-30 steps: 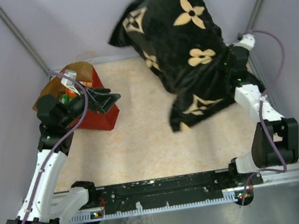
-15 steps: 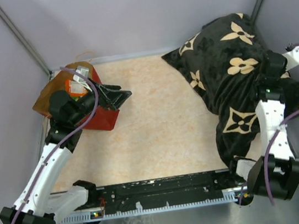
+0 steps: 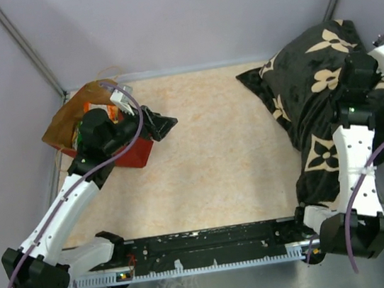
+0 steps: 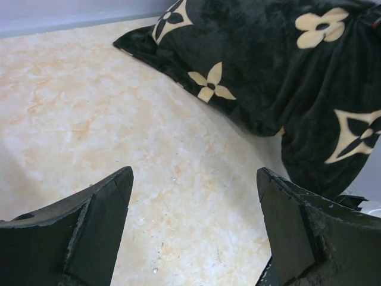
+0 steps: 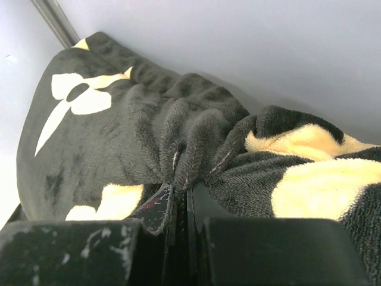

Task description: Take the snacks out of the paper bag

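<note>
The paper bag (image 3: 66, 124), brown with a red lower side, lies at the table's back left with its mouth under my left arm. An orange snack packet (image 3: 89, 105) peeks out of it; a green one shows too. My left gripper (image 3: 161, 124) sits just right of the bag, open, its jaws wide over bare tabletop (image 4: 195, 176) with nothing between them. My right gripper (image 3: 359, 82) is at the far right, shut (image 5: 181, 192) on a pinched fold of the black flowered pillow (image 3: 318, 97).
The pillow (image 4: 268, 65) drapes against the right wall, under my right arm, and covers the table's right side (image 5: 119, 131). Grey walls close in the left, back and right. The marbled tabletop (image 3: 214, 148) lies between bag and pillow.
My right arm has swung the pillow from the back middle over to the right wall. My left gripper has shifted a little to the right past the bag, still open.
</note>
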Controlling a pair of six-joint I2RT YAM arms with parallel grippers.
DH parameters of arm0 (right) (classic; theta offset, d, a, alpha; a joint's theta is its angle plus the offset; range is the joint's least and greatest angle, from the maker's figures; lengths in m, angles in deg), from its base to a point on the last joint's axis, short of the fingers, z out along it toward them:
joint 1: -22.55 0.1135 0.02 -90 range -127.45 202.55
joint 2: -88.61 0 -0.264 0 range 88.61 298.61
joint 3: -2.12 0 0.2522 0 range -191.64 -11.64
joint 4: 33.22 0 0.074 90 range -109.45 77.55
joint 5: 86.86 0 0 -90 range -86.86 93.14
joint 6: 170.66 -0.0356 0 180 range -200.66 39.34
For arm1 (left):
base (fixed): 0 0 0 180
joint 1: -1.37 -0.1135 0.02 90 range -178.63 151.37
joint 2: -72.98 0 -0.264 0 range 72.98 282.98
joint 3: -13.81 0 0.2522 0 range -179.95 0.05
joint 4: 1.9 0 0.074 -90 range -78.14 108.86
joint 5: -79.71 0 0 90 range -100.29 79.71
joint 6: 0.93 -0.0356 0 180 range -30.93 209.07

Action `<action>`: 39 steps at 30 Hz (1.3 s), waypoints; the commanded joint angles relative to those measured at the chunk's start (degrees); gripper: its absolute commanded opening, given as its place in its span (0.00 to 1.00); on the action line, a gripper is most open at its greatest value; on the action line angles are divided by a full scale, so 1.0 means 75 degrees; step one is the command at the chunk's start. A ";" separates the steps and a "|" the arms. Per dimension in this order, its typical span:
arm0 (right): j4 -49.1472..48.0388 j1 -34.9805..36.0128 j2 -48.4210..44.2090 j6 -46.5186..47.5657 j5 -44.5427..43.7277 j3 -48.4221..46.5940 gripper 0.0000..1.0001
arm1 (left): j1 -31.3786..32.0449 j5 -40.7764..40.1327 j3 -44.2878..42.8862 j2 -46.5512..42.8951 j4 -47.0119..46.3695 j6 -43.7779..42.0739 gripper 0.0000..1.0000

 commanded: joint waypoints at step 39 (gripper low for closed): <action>-0.3710 0.2707 -0.1722 0.2009 -0.0032 0.0904 0.99 | 0.0172 -0.0490 0.0359 -0.0299 0.0830 -0.0745 0.98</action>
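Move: The flowered blanket is gathered in the right hand's shut fingers; its middle lies about 5 cm ahead, 5 cm left and 25 cm below that hand, at the table's right side. From the empty, open left hand, the blanket is some 55 cm right, 10 cm ahead and 22 cm down, and the paper bag roughly 23 cm left, 8 cm ahead and 20 cm below. The right hand rises and shifts left, opens off the blanket, ending about 9 cm higher; the left sinks 4 cm. ##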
